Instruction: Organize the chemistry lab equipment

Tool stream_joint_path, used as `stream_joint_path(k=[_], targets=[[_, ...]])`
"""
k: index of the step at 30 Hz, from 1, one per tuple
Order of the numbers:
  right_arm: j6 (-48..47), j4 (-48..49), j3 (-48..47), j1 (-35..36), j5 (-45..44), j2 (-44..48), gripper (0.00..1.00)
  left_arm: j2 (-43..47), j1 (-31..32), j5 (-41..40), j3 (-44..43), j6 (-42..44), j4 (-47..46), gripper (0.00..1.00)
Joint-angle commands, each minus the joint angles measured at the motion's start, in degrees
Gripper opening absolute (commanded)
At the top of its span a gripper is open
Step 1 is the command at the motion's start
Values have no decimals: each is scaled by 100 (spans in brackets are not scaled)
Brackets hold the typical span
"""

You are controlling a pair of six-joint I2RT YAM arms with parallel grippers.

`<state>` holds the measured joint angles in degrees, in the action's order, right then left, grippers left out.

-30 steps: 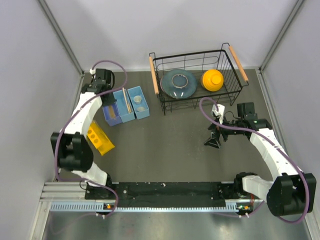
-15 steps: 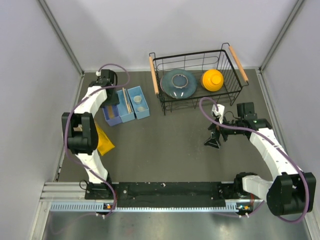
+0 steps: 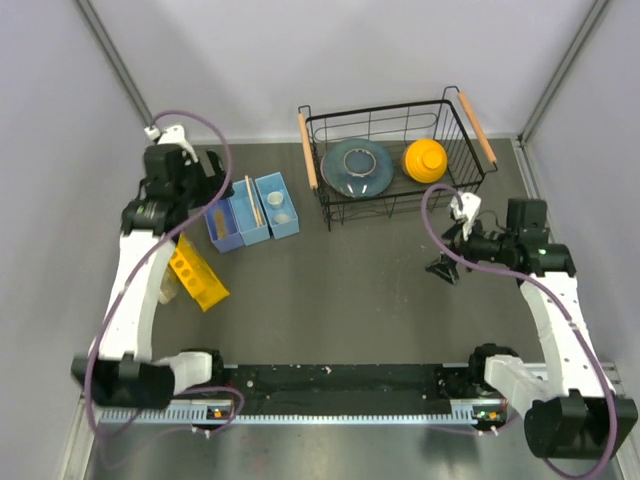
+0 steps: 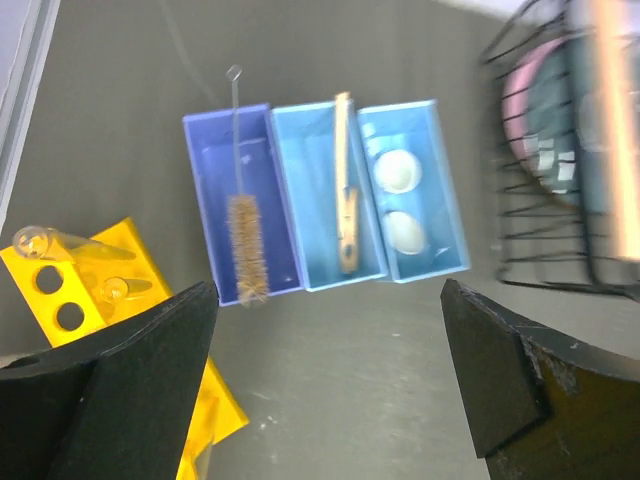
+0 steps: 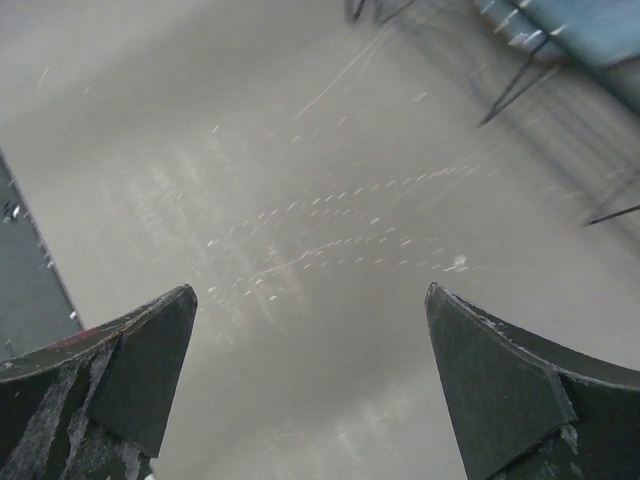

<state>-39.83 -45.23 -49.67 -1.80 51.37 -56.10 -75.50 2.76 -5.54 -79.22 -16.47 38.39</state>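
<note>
Three blue bins stand side by side at the back left. A wire brush (image 4: pixel 245 250) with amber bristles lies in the left, darker bin (image 4: pixel 205 200). The middle bin (image 4: pixel 310 190) holds a tan wooden stick (image 4: pixel 345 210), and the right bin (image 4: pixel 445 190) holds two white round dishes (image 4: pixel 397 172). My left gripper (image 4: pixel 328 300) hangs open and empty above the bins; in the top view the left gripper (image 3: pixel 205 187) sits at their left end. My right gripper (image 3: pixel 443 268) is open and empty over bare table (image 5: pixel 310 150).
A yellow rack (image 3: pixel 197 275) with clear tubes (image 4: pixel 45 240) lies left of the bins, near the left arm. A black wire basket (image 3: pixel 307 150) at the back holds a blue-grey plate (image 3: pixel 356 166) and a yellow bowl (image 3: pixel 425 159). Grey walls close both sides.
My left gripper has opened and drawn up above the bins, its arm swinging out to the left. The right arm has shifted a little to the right, still open.
</note>
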Motion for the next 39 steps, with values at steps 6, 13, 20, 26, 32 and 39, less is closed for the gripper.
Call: stream_joint_path(k=[6,13,20,26,32,39], targets=[[1151,-522,-1765,-39,-699,985,99,2259,-30,1658,908,-409,-44,99],[2760,-425,-2967,-259,-1822,1057,99,3471,-22,2944,1497,-585,124,99],[3833,-100,-3365,-259,-3027,1373,99,4166,-22,2646,1558,-542,854,99],[4221,-65,-3321,-312,-3617,1514,99,4342,-22,3215,1665,-463,1161,99],[4413,-12,-3189,-321,-3828,1628,99,4667,-22,3296,1077,-331,1610,99],[4555,-29,-3268,-347,-3854,1690,99,4694,-22,3218,671,-375,1786,99]])
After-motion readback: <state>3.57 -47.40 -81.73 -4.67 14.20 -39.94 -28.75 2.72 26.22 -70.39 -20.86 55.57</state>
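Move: Below the empty left hand, some 20 cm down, the brush lies in the violet-blue bin, about 4 cm ahead and 3 cm to its left. At much the same height, the stick bin is roughly 6 cm ahead and 4 cm right, the cup bin 7 cm ahead and 12 cm right, the yellow tube rack about 10 cm back and 6 cm left. From the right hand, that brush is around 18 cm ahead, 55 cm left and 13 cm lower. Drawing back from the bins with its fingers already wide open, the left hand comes some 24 cm towards its base past the yellow tube rack, drifting right and overall higher, while its fingers tip up and swing clockwise. The right hand, also open and empty, climbs about 24 cm, goes a little right and turns clockwise until it faces the dish rack. ##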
